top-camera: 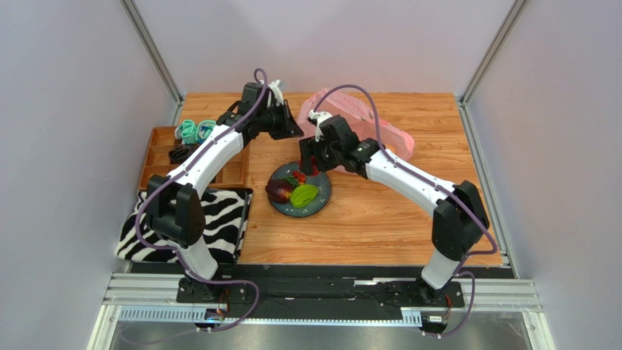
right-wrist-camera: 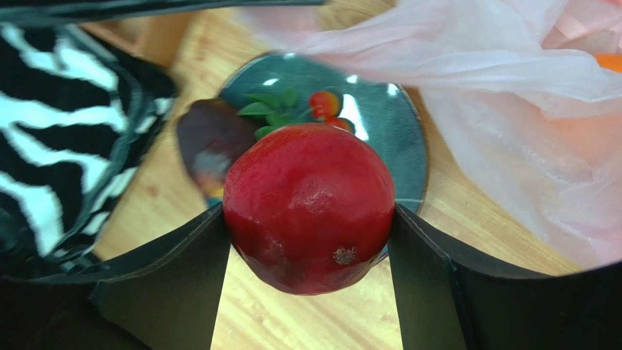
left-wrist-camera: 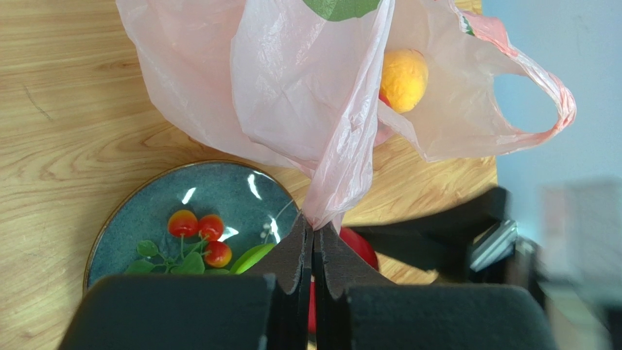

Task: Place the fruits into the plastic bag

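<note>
My left gripper (left-wrist-camera: 314,232) is shut on a pinched fold of the pink plastic bag (left-wrist-camera: 292,87) and holds it up above the table; a yellow-orange fruit (left-wrist-camera: 404,79) shows through the bag's film. My right gripper (right-wrist-camera: 310,219) is shut on the red apple (right-wrist-camera: 310,204), just over the far rim of the dark plate (right-wrist-camera: 394,146) and beside the bag (top-camera: 379,131). On the plate (top-camera: 321,200) lie a green fruit (top-camera: 304,195), a dark purple fruit (top-camera: 278,189) and red berries (top-camera: 298,177) with green leaves.
A zebra-striped cloth (top-camera: 219,219) lies left of the plate. Behind it stands a wooden compartment tray (top-camera: 164,149) with teal and black items. Grey walls with metal rails close in the table on three sides.
</note>
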Action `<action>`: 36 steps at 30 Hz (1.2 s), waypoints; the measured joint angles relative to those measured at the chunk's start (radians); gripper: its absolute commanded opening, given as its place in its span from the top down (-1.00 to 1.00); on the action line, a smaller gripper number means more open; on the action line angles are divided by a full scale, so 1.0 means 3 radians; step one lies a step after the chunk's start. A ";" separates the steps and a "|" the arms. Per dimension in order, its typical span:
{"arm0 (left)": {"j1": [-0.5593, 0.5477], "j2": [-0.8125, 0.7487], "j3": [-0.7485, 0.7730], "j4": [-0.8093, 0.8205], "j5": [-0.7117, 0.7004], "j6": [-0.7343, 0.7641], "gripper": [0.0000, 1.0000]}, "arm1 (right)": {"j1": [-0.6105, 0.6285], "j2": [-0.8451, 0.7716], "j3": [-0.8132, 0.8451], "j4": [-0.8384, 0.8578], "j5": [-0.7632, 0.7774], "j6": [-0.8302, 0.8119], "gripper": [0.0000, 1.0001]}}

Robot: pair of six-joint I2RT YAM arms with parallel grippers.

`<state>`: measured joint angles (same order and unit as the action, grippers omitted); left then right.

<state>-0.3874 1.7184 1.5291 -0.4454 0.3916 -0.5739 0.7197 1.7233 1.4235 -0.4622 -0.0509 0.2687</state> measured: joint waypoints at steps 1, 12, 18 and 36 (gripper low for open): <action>0.0000 0.0000 0.0000 0.0000 -0.0003 0.0003 1.00 | 0.0018 -0.0092 -0.0019 -0.0013 -0.0020 -0.0003 0.08; 0.0005 -0.0004 -0.0048 -0.0027 -0.0015 0.0024 1.00 | -0.0276 -0.0755 -0.0029 0.0055 0.0000 0.0153 0.10; 0.0005 -0.0045 -0.0200 -0.0033 -0.0017 0.0024 1.00 | -0.0673 -0.0763 -0.0058 0.0046 0.0151 0.0203 0.12; 0.0005 -0.0459 -0.0406 -0.0104 -0.0053 0.0076 1.00 | -0.1031 0.0095 0.0380 -0.0177 0.0460 0.0223 0.16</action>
<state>-0.3859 1.5806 1.4075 -0.4767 0.3756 -0.5510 0.4103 1.7519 1.5375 -0.5152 0.0872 0.3355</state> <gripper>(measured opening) 0.008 0.740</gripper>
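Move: The right hand already grips the pomegranate; the plastic bag's middle is about 15 cm ahead, 14 cm right and 9 cm below it. The plate's middle lies some 13 cm under that hand, 1 cm ahead and 5 cm left; the cherry tomatoes are 4 cm beyond the plate's middle and level with it sideways. For the left hand, pinching the rim, the bag's middle is roughly 10 cm ahead, 17 cm right and 14 cm below. Right hand lifts the pomegranate 10 cm, swings right-forward, lowers into bag mouth; left draws rim back 3 cm. ##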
